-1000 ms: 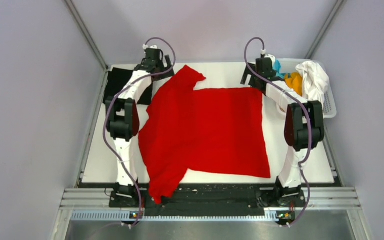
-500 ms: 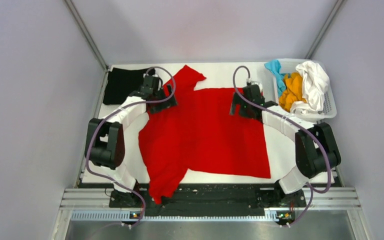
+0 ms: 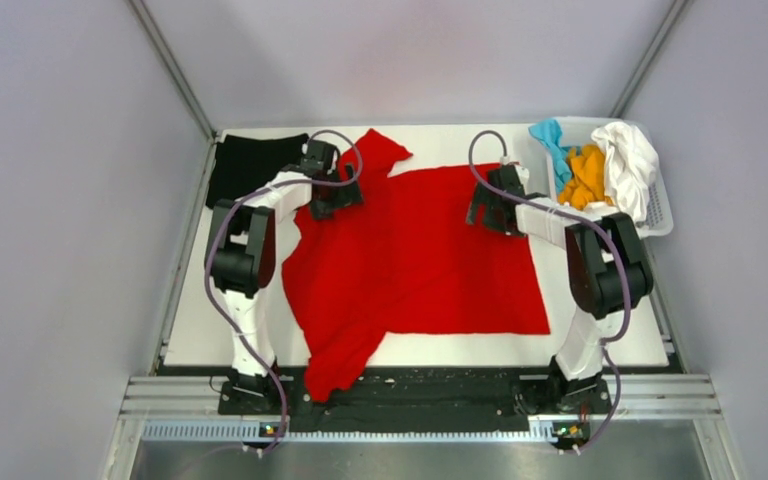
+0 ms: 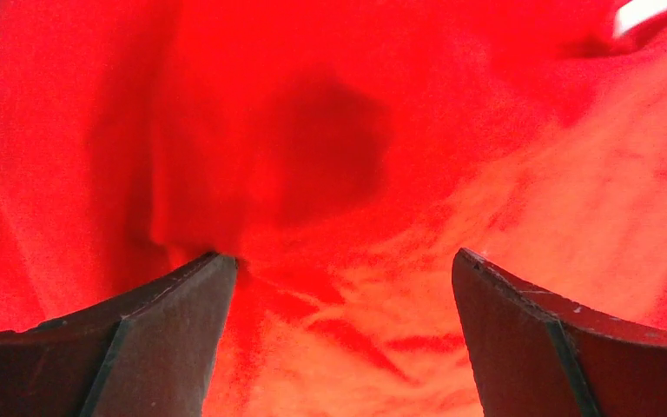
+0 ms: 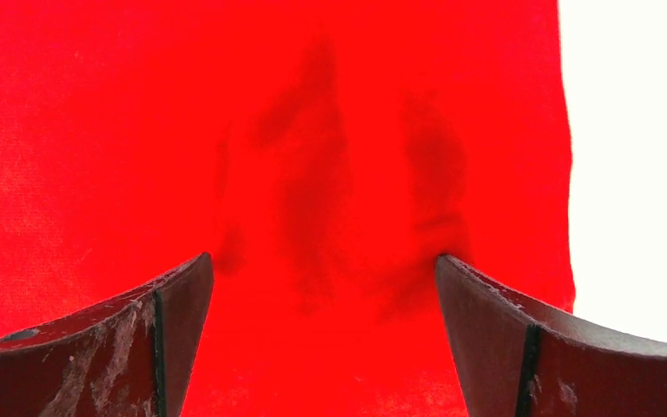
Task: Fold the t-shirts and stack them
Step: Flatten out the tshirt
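Note:
A bright red t-shirt (image 3: 410, 260) lies spread over the middle of the white table (image 3: 580, 340), one sleeve reaching the far edge and another part hanging over the near edge. My left gripper (image 3: 334, 200) is low over its far left part, open, with wrinkled red cloth (image 4: 330, 130) under the spread fingers (image 4: 174, 330) of the gripper (image 4: 340, 256). My right gripper (image 3: 487, 212) is low over the far right part near the shirt's side edge, also open (image 5: 322, 258) above flat red cloth (image 5: 226, 130). A black t-shirt (image 3: 250, 165) lies at the far left.
A white slotted basket (image 3: 660, 218) stands at the far right corner holding teal (image 3: 550, 135), orange (image 3: 585, 175) and white (image 3: 628, 160) shirts. Bare white table (image 5: 634, 174) shows right of the red shirt's edge. Grey walls close in the sides and back.
Both arms have swung in from the far edge and come down onto the red shirt. The shirt's far edge and near right corner have shifted a little. Both grippers stayed open.

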Robot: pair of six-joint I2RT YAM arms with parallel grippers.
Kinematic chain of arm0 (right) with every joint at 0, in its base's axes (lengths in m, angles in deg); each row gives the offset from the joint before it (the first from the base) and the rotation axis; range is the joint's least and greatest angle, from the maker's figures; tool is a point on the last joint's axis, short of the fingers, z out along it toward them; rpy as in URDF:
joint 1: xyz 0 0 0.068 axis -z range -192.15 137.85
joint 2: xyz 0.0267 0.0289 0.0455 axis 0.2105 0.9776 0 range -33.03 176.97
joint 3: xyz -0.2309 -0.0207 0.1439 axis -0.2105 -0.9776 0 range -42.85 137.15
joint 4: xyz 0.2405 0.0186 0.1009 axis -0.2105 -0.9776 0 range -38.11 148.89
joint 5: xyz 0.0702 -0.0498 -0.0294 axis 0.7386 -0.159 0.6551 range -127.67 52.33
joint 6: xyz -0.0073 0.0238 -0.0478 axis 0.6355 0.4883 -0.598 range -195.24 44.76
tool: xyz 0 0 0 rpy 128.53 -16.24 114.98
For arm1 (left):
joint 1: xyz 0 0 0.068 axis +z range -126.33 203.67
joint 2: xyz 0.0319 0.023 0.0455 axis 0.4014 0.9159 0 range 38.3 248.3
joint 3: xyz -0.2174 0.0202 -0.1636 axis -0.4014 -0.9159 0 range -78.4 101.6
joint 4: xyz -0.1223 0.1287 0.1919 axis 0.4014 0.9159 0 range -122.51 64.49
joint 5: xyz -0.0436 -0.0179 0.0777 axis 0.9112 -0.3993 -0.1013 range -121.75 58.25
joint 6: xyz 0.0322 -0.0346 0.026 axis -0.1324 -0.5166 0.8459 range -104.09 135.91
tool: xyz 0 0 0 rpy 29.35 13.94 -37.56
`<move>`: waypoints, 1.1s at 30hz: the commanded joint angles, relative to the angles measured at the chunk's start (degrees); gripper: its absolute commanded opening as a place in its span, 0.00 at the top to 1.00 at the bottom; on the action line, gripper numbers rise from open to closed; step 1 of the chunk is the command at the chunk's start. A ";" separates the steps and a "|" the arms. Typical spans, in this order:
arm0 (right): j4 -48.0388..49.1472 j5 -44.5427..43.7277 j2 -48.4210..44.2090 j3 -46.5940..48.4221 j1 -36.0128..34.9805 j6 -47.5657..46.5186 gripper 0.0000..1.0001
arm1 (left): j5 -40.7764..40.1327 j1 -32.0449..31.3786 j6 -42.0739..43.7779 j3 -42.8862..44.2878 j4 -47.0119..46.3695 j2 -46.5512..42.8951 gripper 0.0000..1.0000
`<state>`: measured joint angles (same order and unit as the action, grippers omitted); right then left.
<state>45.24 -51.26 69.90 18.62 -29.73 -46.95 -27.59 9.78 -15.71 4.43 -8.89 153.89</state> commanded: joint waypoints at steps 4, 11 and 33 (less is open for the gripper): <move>0.31 0.55 11.01 11.37 6.39 -0.92 0.03 | 0.59 0.25 0.24 12.57 2.87 11.50 0.01; -3.19 -0.44 18.55 23.96 8.03 -2.84 0.03 | 2.32 0.27 1.62 25.58 6.04 18.42 0.01; -3.10 0.70 -22.87 -5.94 3.70 1.43 0.01 | -3.57 -12.53 -1.42 -11.78 2.56 -21.96 0.01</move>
<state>42.51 -50.01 57.29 21.47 -25.65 -49.29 -28.40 3.22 -13.46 4.69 -4.15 143.48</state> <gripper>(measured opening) 0.985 0.987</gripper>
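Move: Both open hands are down on the red t-shirt. Its middle lies about 11 cm back and 16 cm right of the left hand, and some 8 cm back and 17 cm left of the right hand. From the left hand, the shirt's far sleeve is roughly 15 cm ahead and 8 cm right, and the black folded shirt about 9 cm ahead and 20 cm left. The basket is 11 cm ahead and 26 cm right of the right hand. Side by side, with fingers wide open and tips on the red cloth, both hands push the t-shirt forward away from the bases, about 10 cm with a drift of 3 to 4 cm to the right, staying almost level and hardly turning. Then they ease off and come up off the cloth while drawing back, the left some 12 cm back and 6 to 7 cm up, the right about 10 cm back and 9 cm up, its fingertips tilting a little forward. ##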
